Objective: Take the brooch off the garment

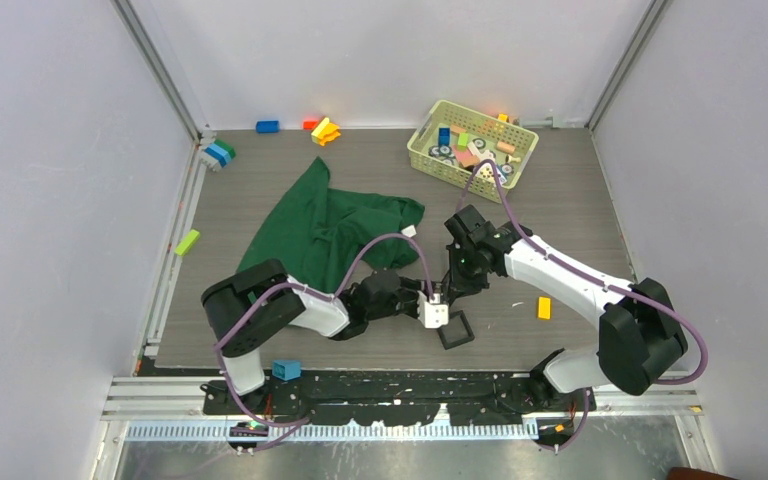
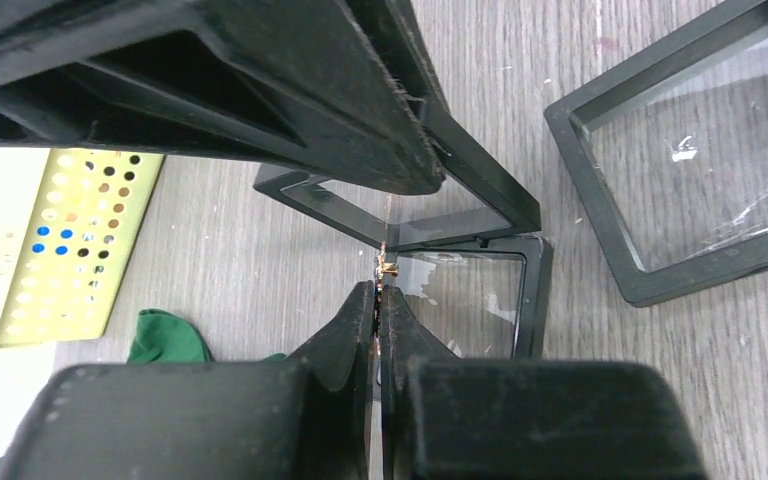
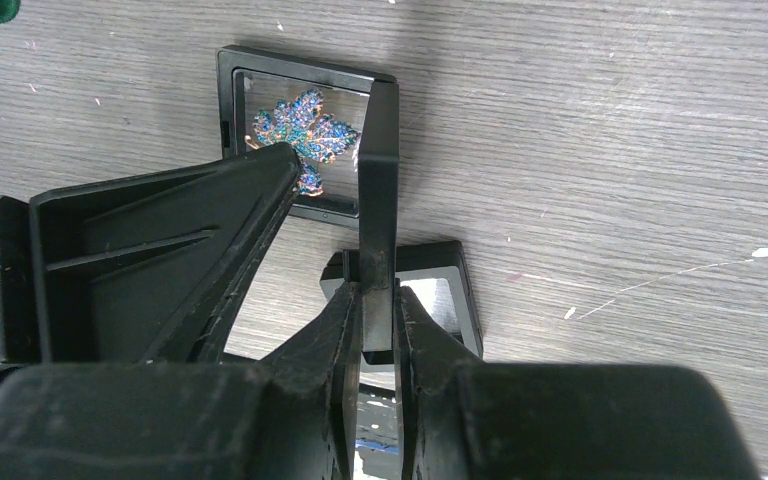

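The brooch (image 3: 310,128) is a small glittering blue leaf with copper edges, lying against the clear window of an opened black frame case (image 3: 230,100). In the left wrist view the brooch (image 2: 388,268) shows edge-on as a thin gold pin, and my left gripper (image 2: 380,290) is shut on it. My right gripper (image 3: 378,290) is shut on the case's upright lid (image 3: 378,180). Both grippers, the left gripper (image 1: 428,300) and the right gripper (image 1: 450,292), meet near the table's front. The dark green garment (image 1: 320,225) lies crumpled behind them, apart from the brooch.
A second black square tray (image 1: 455,330) lies just in front of the grippers. A yellow-green basket (image 1: 473,143) of toy parts stands at the back right. Coloured blocks are scattered: yellow (image 1: 544,308), blue (image 1: 286,370), green (image 1: 187,242), and several along the back edge.
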Available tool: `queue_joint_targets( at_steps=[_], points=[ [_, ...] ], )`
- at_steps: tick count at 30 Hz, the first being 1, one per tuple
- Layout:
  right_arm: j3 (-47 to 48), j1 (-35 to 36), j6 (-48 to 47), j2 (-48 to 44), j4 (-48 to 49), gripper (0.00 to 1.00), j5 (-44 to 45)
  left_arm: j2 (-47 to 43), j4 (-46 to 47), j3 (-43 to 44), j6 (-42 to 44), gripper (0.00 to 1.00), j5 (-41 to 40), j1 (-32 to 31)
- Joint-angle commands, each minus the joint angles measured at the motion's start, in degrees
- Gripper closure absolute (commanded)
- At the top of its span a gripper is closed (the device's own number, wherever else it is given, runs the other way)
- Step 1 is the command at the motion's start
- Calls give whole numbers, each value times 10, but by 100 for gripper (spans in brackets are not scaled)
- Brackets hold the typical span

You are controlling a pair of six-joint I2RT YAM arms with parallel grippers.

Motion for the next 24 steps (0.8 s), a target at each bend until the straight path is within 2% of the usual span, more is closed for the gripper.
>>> queue_joint_targets(
  at_steps=[1, 5, 7, 10, 17, 21, 24],
  points=[
    [14, 4, -1, 8, 6, 99, 7, 5, 13, 7, 8, 100, -12, -7],
    [18, 4, 0, 9, 5, 99, 12, 4, -5, 11, 10, 99, -12, -10],
    [19, 4, 0, 10, 5, 99, 12, 2, -11, 12, 10, 95, -11, -12],
    [20, 4, 0, 11, 4, 99, 13, -1, -29, 14, 4, 80, -14, -14],
    [22, 4, 2, 11, 1, 99, 29, -25, -106, 35, -25, 54, 6, -14],
    [30, 4, 0, 14, -5, 97, 51, -52, -157, 46, -61, 41, 10, -15],
    [38, 4, -3, 19, -10, 94, 58, -71, -175, 49, -88, 35, 10, -15]
  ],
)
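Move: The left hand pinches the brooch edge-on over the opened case; the base's middle lies roughly 4 cm below that hand, about 1 cm back and 1 cm right. A square black frame lies some 9 cm back and 5 cm right of the hand, and the green garment's middle is around 11 cm ahead and 20 cm left. The right hand grips the upright lid, with the base's middle about 2 cm ahead, 3 cm left and 6 cm below. Still pinching the brooch, the left hand sinks about 2 cm into the opened case and drifts back 1 cm, opening its fingers on the way to let go of the brooch, then lifts some 1.5 cm with the fingers spreading wide and tipping slightly down. The right hand keeps its pinch on the lid's edge, holding it upright almost in place. ##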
